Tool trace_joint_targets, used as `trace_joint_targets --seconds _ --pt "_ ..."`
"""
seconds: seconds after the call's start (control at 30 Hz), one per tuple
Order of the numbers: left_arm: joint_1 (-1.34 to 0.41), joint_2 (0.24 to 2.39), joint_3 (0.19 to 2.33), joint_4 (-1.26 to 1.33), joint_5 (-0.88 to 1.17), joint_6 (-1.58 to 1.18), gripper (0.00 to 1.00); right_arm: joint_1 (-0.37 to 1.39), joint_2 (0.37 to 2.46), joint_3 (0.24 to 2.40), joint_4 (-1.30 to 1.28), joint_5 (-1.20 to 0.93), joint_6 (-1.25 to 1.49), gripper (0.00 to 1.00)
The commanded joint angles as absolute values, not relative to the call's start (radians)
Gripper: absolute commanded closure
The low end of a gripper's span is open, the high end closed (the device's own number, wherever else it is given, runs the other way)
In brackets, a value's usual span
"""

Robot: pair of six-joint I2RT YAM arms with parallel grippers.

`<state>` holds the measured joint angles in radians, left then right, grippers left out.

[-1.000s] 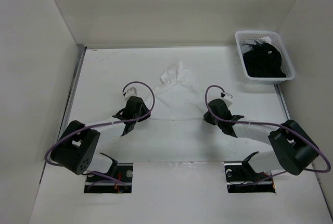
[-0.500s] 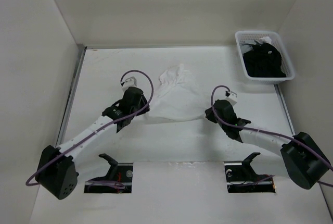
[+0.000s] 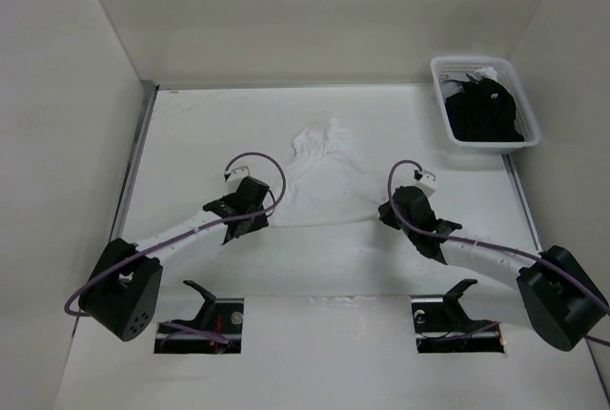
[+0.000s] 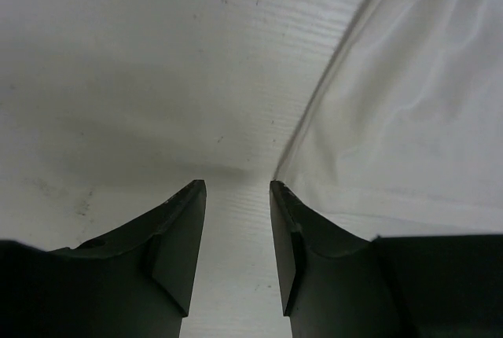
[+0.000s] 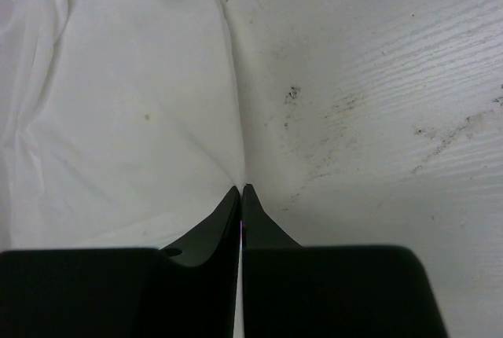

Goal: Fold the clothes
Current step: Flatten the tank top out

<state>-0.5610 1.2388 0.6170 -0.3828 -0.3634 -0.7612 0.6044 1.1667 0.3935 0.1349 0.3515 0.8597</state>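
Observation:
The clothes (image 3: 324, 176) are one thin white garment spread on the table's middle, bunched at its far end. My left gripper (image 3: 259, 217) stands open at the garment's near-left corner. In the left wrist view its fingers (image 4: 236, 185) have only bare table between them, and the garment's edge (image 4: 401, 118) runs just past the right fingertip. My right gripper (image 3: 386, 212) is at the near-right corner. In the right wrist view it (image 5: 242, 189) is shut on the garment's edge (image 5: 118, 118), with creases running into its tips.
A white mesh basket (image 3: 486, 145) holding black garments (image 3: 486, 110) stands at the back right corner. White walls close the table on the left, back and right. The arm bases sit in two cut-outs (image 3: 200, 319) at the near edge.
The left gripper has drawn back toward the near side and opened, leaving the garment's left corner on the table. The right gripper closed on the right edge and held. The garment now lies flatter.

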Motion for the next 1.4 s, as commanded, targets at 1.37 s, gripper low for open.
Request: trace_joint_targets --seconds 1.37 --pt "-0.512 0.944 0.678 -0.293 -0.233 -0.749 1.0 0.66 0.926 0.472 0.024 0.377 0.79 1.0"
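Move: The tank top's near left corner lies right by the left hand's open fingers, about 3 cm to their right, 1 cm ahead and some 3 cm below. Its near right corner is already held in the right gripper, roughly 28 cm to the left hand's right and 2 cm farther out; the crumpled strap end lies about 24 cm ahead and 16 cm right. From the right hand, the near left corner is some 25 cm left, 2 cm back and 4 cm below. The tank top's loose near left corner is taken by the left hand, which sinks about 2 cm, eases some 3 cm right while its left side rolls down roughly 10 degrees, then shuts on the cloth and lifts it. The right hand keeps its pinch on the other corner, settles slightly and waits, then rises together with the left at the end, both by 4 to 5 cm. ##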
